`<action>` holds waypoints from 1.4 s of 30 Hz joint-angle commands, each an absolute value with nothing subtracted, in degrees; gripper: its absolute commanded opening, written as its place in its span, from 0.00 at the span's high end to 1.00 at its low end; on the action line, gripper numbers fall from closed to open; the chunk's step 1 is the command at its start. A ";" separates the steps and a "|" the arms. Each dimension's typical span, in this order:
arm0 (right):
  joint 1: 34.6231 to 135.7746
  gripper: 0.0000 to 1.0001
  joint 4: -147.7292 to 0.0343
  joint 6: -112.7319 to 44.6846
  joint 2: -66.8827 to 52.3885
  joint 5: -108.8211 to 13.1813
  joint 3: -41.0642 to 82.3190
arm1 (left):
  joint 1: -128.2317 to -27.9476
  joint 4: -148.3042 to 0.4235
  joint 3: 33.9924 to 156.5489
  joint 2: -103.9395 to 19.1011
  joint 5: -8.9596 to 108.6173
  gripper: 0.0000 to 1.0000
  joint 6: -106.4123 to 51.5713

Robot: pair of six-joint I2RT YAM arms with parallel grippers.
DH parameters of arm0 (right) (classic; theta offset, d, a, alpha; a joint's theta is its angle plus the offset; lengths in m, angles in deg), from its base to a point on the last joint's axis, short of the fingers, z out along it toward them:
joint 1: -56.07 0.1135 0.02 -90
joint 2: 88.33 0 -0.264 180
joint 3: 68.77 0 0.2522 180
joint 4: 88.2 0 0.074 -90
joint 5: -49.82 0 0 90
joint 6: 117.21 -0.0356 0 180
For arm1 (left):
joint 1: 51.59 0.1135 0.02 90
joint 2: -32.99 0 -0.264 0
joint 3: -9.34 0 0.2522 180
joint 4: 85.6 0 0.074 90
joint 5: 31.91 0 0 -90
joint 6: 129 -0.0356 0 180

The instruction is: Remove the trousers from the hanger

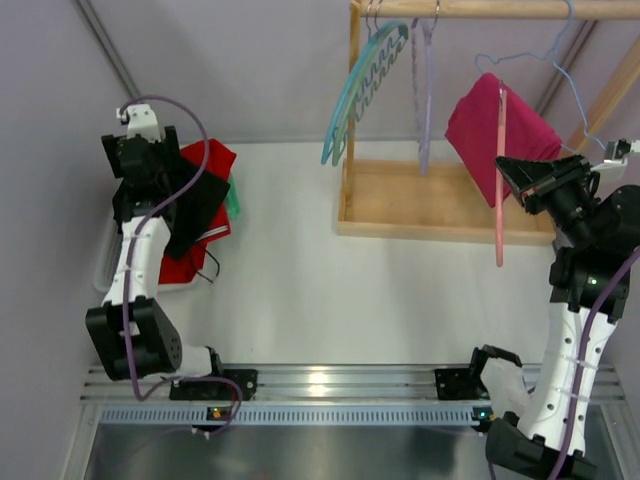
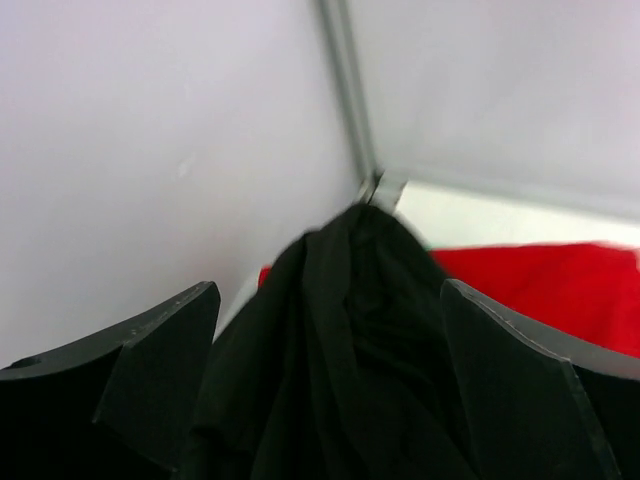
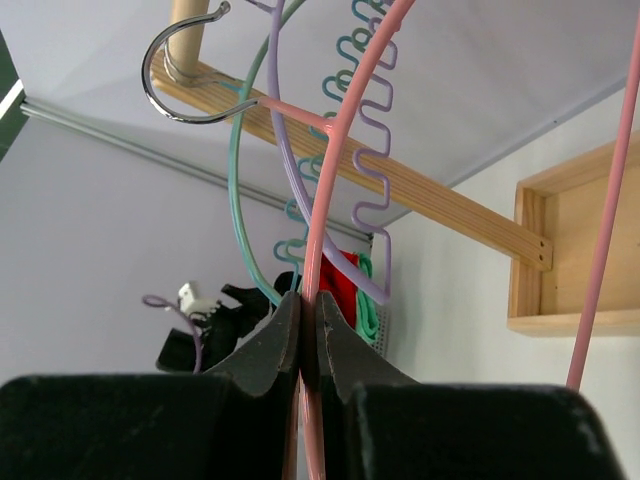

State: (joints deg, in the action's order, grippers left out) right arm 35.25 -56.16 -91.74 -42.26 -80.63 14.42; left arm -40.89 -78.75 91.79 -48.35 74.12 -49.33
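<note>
Black trousers (image 1: 195,215) lie draped over a red clothes pile (image 1: 208,165) at the far left. My left gripper (image 1: 168,192) stands over them, open. In the left wrist view the trousers (image 2: 340,350) fill the gap between the spread fingers (image 2: 150,350), which do not pinch them. A bare pink hanger (image 1: 500,200) is held off the wooden rail at the right. My right gripper (image 1: 503,165) is shut on its thin rod. The right wrist view shows the hanger (image 3: 345,130) running up from between the closed jaws of the right gripper (image 3: 310,305).
A wooden rack (image 1: 440,205) stands at the back right with a teal hanger (image 1: 360,85) and a lilac hanger (image 1: 427,90). A crimson garment (image 1: 520,125) hangs on a blue wire hanger. A white basket (image 1: 105,265) holds the red pile.
</note>
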 commanded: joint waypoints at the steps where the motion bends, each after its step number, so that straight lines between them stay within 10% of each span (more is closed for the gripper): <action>1: 34.54 1.00 -64.68 -94.70 -41.05 -81.14 17.42 | -41.04 -79.75 93.15 -39.28 66.01 0.02 -46.04; 42: 47.55 1.00 -83.69 -111.41 -9.05 -73.76 39.65 | -41.22 -78.61 93.41 -18.60 38.40 0.02 -29.25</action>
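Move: The right hand holds the bare pink hanger; its goal, the rail spot above the magenta trousers, lies about 25 cm ahead, 4 left and 15 up. The trousers hang roughly 18 ahead, 5 right and 14 below; the purple hanger some 23 ahead, 13 left and 4 up. From the open left hand, the magenta trousers are some 70 cm to the right, level; the released black trousers lie 4 back, 5 right, 15 below. The right hand keeps its pinch on the pink hanger and carries it about 15 cm forward and 7 up, gently at first, then mostly forward, rolling some 15 degrees left side up as it brings the metal hook to the rail. The left hand, already empty, backs off the black trousers, up about 20 cm, right and back, its open fingers tipping up and swinging clockwise. ##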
